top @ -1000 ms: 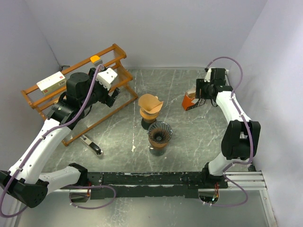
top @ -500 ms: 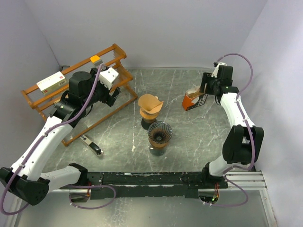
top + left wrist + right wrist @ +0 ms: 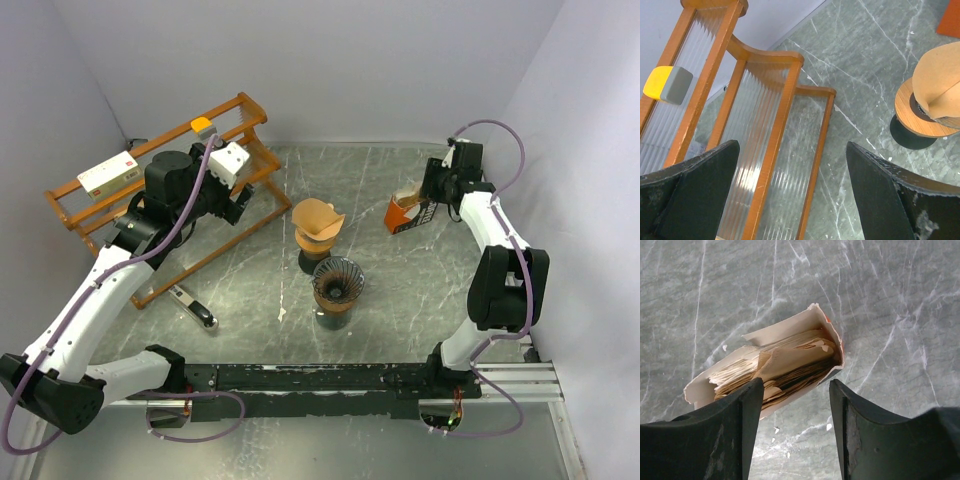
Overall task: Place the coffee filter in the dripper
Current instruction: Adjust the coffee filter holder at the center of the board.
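Observation:
An orange packet [image 3: 403, 211] lies open at the far right of the table, and a stack of brown coffee filters [image 3: 782, 367] shows in its mouth. My right gripper [image 3: 420, 207] [image 3: 796, 385] hangs open just over that mouth, nothing between its fingers. At the table's middle a black ribbed dripper [image 3: 337, 279] sits on a brown cup. Behind it a second dripper on a wooden ring [image 3: 318, 226] [image 3: 920, 117] holds a brown paper filter [image 3: 940, 80]. My left gripper [image 3: 238, 203] [image 3: 792, 147] stands wide open above the rack, holding nothing.
A wooden rack [image 3: 245, 108] [image 3: 775, 115] with ribbed clear shelves stands at the far left. It carries a white box [image 3: 108, 173] and a yellow-and-grey block [image 3: 203, 125] [image 3: 667, 85]. A black-handled tool [image 3: 192, 306] lies on the marble in front of the rack.
The right wrist moved slightly sideways over the packet, and its jaws narrowed a little. The left arm shifted slightly and stayed open.

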`<control>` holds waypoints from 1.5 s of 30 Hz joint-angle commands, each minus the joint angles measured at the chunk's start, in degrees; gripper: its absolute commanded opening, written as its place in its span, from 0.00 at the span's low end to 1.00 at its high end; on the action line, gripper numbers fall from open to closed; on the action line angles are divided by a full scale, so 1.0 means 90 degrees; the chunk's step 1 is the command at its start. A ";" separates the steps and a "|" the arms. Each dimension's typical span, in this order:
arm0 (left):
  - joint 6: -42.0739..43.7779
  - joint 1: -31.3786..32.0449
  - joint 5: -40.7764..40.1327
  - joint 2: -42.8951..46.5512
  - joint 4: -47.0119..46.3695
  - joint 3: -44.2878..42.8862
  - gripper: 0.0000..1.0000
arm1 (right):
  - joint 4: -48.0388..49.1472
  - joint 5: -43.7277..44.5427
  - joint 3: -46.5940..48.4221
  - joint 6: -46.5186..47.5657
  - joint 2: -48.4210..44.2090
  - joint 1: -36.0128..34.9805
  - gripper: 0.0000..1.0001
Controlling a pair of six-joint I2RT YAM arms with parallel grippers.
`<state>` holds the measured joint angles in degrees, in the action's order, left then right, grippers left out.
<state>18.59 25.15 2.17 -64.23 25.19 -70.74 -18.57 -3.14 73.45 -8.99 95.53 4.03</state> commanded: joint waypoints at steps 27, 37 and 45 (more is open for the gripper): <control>0.0015 -0.0087 0.0266 0.0150 -0.0213 0.0194 1.00 | 0.0237 0.0290 -0.0479 -0.0011 -0.0355 0.0030 0.56; 0.0013 -0.0143 0.0316 0.0086 -0.0213 0.0212 0.99 | 0.0286 0.0083 -0.0443 -0.0071 -0.0036 0.0028 0.48; -0.0004 -0.0163 0.0344 0.0020 -0.0212 0.0193 0.99 | 0.0085 0.0043 -0.0021 0.0107 0.0110 0.0028 0.28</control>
<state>18.61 24.40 3.99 -63.96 24.86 -69.54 -17.56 -2.39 70.04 -9.17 95.70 4.03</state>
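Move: The filter box stands with its middle about 4 cm to the right hand's left, nearly level with it fore and aft and some 7 cm below, the fingertips being near its open rim. The dripper with the paper filter is roughly 27 cm left and 10 cm back; the black ribbed dripper is about 25 cm left and 22 cm back. From the left hand, the box lies some 44 cm right, 12 cm ahead and 24 cm lower. Drawing back about 1.5 cm at the near side of the filter box, the right hand makes a small dip and rise, then sinks some 2.5 cm at the box's rim. Its fingers narrow a little, ease wider, then close from just over half open to about a third, ending astride the near long wall, left finger on the filters' side and right finger outside. The wrist hardly turns. ##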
